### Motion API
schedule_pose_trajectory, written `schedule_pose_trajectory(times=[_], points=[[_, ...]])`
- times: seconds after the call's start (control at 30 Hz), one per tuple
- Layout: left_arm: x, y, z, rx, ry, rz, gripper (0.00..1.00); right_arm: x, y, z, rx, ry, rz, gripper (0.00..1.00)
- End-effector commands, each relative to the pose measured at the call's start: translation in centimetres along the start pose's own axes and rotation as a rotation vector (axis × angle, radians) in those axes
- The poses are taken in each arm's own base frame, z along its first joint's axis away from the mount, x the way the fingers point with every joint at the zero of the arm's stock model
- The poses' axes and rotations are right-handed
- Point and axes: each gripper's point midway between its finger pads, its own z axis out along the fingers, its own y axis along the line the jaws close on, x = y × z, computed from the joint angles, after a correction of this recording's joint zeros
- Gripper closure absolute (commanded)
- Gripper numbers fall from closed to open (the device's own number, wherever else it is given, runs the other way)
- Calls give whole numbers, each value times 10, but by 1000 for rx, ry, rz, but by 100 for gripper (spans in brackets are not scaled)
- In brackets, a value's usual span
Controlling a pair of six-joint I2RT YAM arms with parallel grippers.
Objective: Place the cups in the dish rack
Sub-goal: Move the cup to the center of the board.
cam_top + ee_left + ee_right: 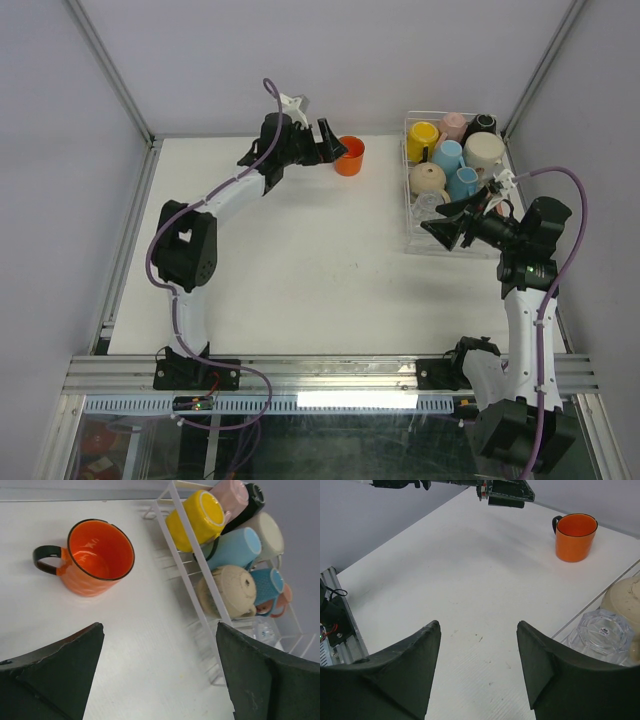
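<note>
An orange cup (349,156) with a dark handle stands upright on the white table, apart from the dish rack (408,185). My left gripper (337,146) hovers just left of it, open and empty. In the left wrist view the orange cup (97,557) lies ahead of the left gripper (160,626), not between the fingers. The rack at the back right holds yellow (422,135), pink (455,124), black (484,124), beige (484,150) and blue (447,155) cups, plus a glass tumbler (430,207). My right gripper (437,220) is open over the rack's near left corner.
The right wrist view shows the orange cup (575,536) far ahead, the tumbler (602,635) and rack edge (600,602) to the right, and the left arm (505,492) at the top. Metal frame posts stand at the table's back corners. An aluminium rail (330,375) runs along the near edge.
</note>
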Motion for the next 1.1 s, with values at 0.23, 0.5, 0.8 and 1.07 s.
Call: schedule_pose_trajectory(times=[0.23, 0.5, 0.8, 1.07], points=[[-20, 14, 14, -54, 5, 174, 7, -7, -1, 2, 8, -16, -47, 35], [-26, 11, 26, -4, -26, 232, 8, -6, -2, 2, 12, -14, -48, 34], [-28, 11, 43, 42, -40, 291, 8, -2, -6, 4, 18, -5, -40, 34], [-47, 21, 58, 4, -122, 333, 11, -1, -7, 5, 15, -2, -38, 34]])
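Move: The orange cup stands about 10 cm ahead of the left hand's wide-open fingers, 3 cm to their right and some 15 cm lower. In the rack, the yellow cup is roughly 20 cm to the right of the orange cup and 2 cm farther out; the beige cup is 21 cm to its right and 9 cm nearer. From the right hand, the orange cup lies about 35 cm ahead, 18 cm left and 24 cm below. The open left hand eases forward about 5 cm towards the orange cup, sinking 3.5 cm, its left side rolling up. ##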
